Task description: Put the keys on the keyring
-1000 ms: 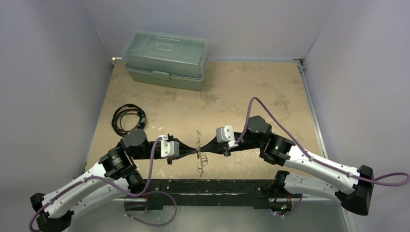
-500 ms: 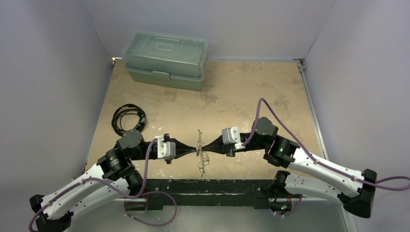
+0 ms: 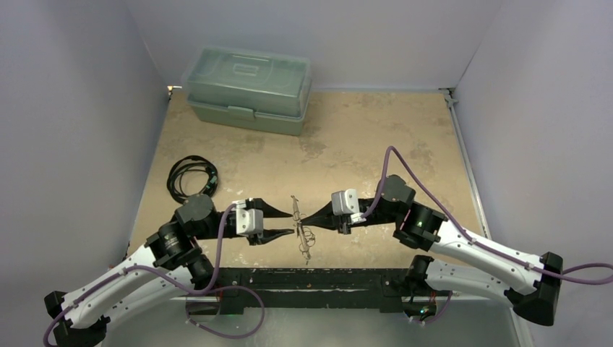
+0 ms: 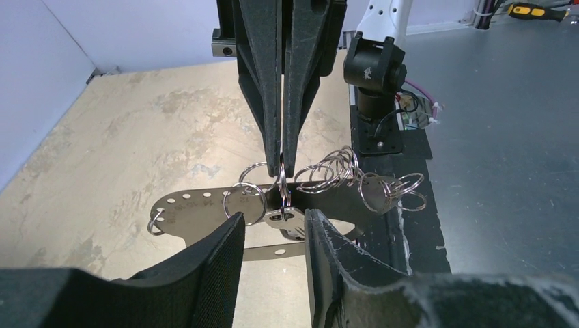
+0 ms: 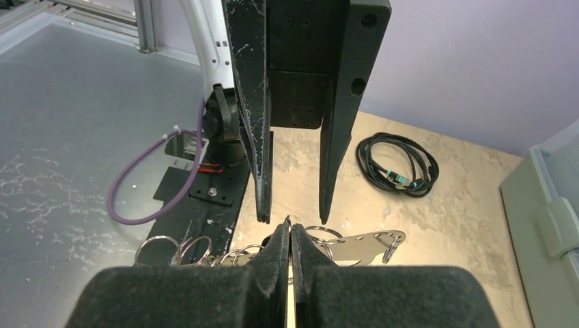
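Observation:
The keyring [image 4: 198,207] is a flat silvery plate with punched holes and a cluster of loose rings [image 4: 341,167]. It hangs above the table between both arms [image 3: 296,208]. My right gripper [image 5: 290,229] is shut, pinching one of its rings; from the left wrist its fingers [image 4: 263,102] come down from above. A small silvery key [image 4: 292,220] dangles from that ring. My left gripper [image 4: 273,220] stands open with the key just past the gap between its tips and nothing gripped. From above, the left gripper [image 3: 290,221] faces the right gripper [image 3: 303,220] closely.
A green lidded toolbox [image 3: 249,87] stands at the back left. A black coiled cable [image 3: 189,177] lies on the table's left side. The black mounting plate [image 3: 311,278] runs along the near edge below the keyring.
My left gripper has opened and let go of the keyring. The right gripper stays shut on it, and the keyring hangs almost where it was.

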{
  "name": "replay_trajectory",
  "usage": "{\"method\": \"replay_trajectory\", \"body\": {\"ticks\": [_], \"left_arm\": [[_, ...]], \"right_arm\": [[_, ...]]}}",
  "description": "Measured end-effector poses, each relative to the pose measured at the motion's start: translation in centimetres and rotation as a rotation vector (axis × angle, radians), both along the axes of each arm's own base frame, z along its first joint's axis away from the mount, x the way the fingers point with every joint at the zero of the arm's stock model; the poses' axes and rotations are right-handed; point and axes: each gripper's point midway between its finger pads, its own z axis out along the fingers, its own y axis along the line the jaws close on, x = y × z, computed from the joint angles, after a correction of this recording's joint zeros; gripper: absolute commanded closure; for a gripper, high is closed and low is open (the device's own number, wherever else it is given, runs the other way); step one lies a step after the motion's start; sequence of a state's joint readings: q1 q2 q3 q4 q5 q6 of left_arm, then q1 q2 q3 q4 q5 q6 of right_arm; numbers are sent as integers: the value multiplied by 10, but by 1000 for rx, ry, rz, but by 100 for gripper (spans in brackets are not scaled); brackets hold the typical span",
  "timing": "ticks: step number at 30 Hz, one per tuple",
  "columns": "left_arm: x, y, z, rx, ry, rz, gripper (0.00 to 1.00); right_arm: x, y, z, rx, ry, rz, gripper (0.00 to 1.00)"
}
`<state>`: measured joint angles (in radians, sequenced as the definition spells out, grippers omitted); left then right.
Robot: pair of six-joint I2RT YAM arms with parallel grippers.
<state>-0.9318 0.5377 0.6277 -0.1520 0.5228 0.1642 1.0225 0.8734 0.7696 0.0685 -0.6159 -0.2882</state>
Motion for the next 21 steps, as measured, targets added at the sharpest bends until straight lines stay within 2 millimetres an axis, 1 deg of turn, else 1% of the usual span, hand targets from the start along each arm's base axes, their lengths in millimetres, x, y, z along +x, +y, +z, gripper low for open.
{"method": "replay_trajectory", "body": {"ticks": [5, 9, 16, 19, 21], "left_arm": [[1, -4, -2, 0, 41, 2, 71], [3, -8, -5, 8, 71, 2, 79], [2, -9, -6, 8, 88, -1, 88], [2, -9, -6, 8, 88, -5, 94], [1, -9, -6, 9, 91, -8, 95]], "right_arm": [[1, 2, -3, -9, 6, 0, 100], [2, 3, -6, -16, 10, 0, 100], [2, 4, -7, -19, 12, 0, 100], [2, 4, -7, -19, 11, 0, 100], [3, 4, -7, -19, 11, -3, 100]]}}
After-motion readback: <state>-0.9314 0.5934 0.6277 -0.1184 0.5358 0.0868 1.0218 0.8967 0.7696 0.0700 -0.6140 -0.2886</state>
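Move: About 2 cm to the right of the open left fingers, level fore-and-aft and perhaps 1 cm lower, stands the small ring that the right hand still pinches; for the right hand it sits at the tips, about 1 cm left and 1 cm down. The keys hang by the ring, some 2 cm right of the left hand and 2 cm below it. The flat holder plate's middle lies about 2 cm right, 1 cm back and 3 cm below the left hand, its cluster of loose rings roughly 5 cm right, 3 cm back and 3 cm below. Easing right by about 1 cm and slightly down, the left hand brings its fingers to the ring at the right fingertips, rolling some 5 degrees and closing nearly shut on the ring and key head. The right hand keeps its pinch, sinking under 1 cm and edging slightly left to meet it; then both hands stay put while the left fingers go on closing. ##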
